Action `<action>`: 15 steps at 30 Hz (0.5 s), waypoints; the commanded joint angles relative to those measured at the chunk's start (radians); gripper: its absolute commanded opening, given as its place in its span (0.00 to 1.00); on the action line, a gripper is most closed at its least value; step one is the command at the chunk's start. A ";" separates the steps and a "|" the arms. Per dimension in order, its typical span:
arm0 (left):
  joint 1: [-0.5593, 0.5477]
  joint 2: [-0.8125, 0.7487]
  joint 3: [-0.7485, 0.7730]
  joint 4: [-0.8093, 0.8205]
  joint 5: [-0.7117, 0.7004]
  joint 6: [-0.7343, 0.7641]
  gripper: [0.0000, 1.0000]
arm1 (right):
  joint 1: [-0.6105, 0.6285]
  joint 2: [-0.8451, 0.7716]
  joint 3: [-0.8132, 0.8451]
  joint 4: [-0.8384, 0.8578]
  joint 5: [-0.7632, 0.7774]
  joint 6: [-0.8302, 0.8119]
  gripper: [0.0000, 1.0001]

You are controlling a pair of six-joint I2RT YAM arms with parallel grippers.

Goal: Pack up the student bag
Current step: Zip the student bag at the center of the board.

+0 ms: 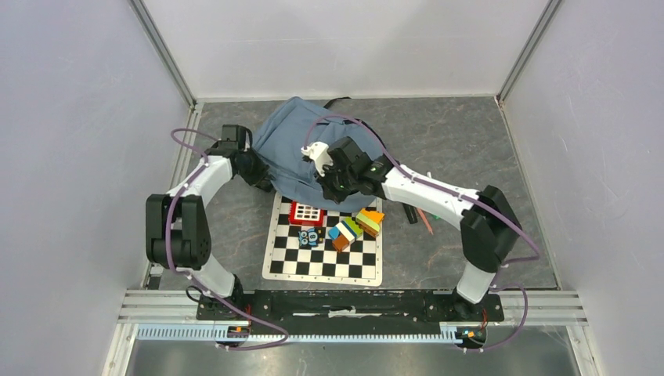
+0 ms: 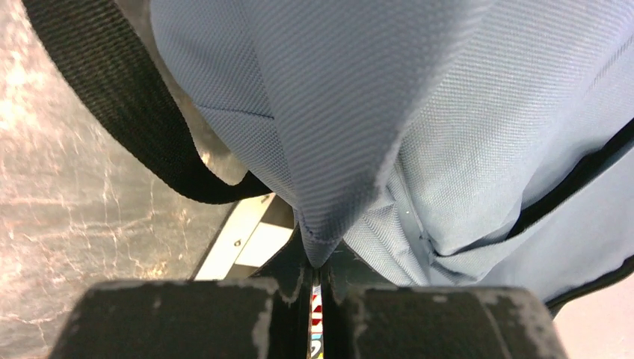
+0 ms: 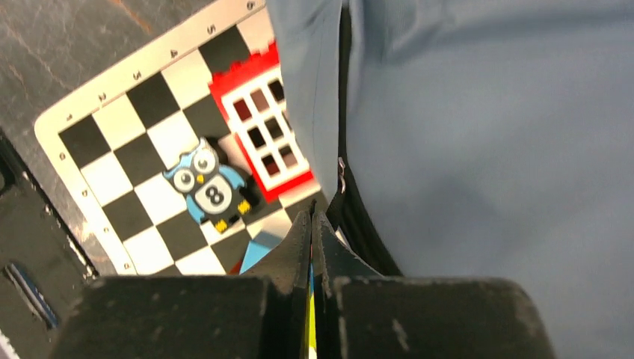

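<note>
The student bag (image 1: pixel 301 137) is a dusty-blue backpack slumped at the back of the floor, its front edge lying over the top of the chessboard (image 1: pixel 313 265). My left gripper (image 1: pixel 265 182) is at the bag's left front corner. In the left wrist view it (image 2: pixel 320 263) is shut on a pinched fold of the blue fabric (image 2: pixel 374 112), with a black strap (image 2: pixel 134 127) looping off to the left. My right gripper (image 1: pixel 330 192) is at the bag's front middle. In the right wrist view it (image 3: pixel 312 218) is shut with its tips beside the bag's black zipper trim (image 3: pixel 345 194), and I see nothing between them.
On the chessboard (image 3: pixel 112 149) lie a red window block (image 3: pixel 262 127), a blue owl piece marked 8 (image 3: pixel 208 187) and a cluster of coloured blocks (image 1: pixel 356 227). Pens (image 1: pixel 419 215) lie on the floor right of the board. Walls close in on three sides.
</note>
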 commanded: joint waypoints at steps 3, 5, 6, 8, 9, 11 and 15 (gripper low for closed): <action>0.055 0.073 0.158 0.070 -0.090 0.084 0.02 | 0.003 -0.141 -0.101 -0.037 0.069 -0.031 0.00; 0.091 0.099 0.188 0.066 -0.095 0.101 0.02 | 0.000 -0.157 -0.103 -0.050 0.086 -0.041 0.00; 0.095 0.108 0.205 0.058 -0.097 0.106 0.02 | -0.001 -0.160 -0.105 -0.059 0.086 -0.044 0.00; 0.099 0.121 0.230 0.044 -0.093 0.115 0.03 | -0.002 -0.160 -0.108 -0.068 0.086 -0.050 0.00; 0.099 0.119 0.239 0.038 -0.083 0.118 0.07 | -0.001 -0.161 -0.106 -0.067 0.085 -0.050 0.00; 0.098 0.100 0.236 0.038 -0.053 0.119 0.28 | -0.002 -0.155 -0.097 -0.063 0.080 -0.049 0.00; 0.090 0.009 0.191 0.031 -0.018 0.115 0.75 | -0.002 -0.142 -0.068 -0.019 0.050 -0.024 0.00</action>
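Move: The left hand already grips the student bag's near-left corner. From it, the zipper pull lies about 17 cm to the right and 5 cm back, and the red window block 11 cm right, 8 cm back. The right fingers are shut at that pull; from them the bag's near-right corner is some 9 cm right and 1 cm back, slightly lower, the brick stack 9 cm back and 4 cm right, and the red window block 4 cm back, 6 cm left. Forward and to its left, the left hand draws the bag's corner outward about 6 cm in all, then opens and lets go of the cloth as it begins to rise. Meanwhile the right hand keeps its shut pinch on the zipper pull and draws it roughly 3 cm to the right, slightly back, along the bag's near edge, then holds there. ##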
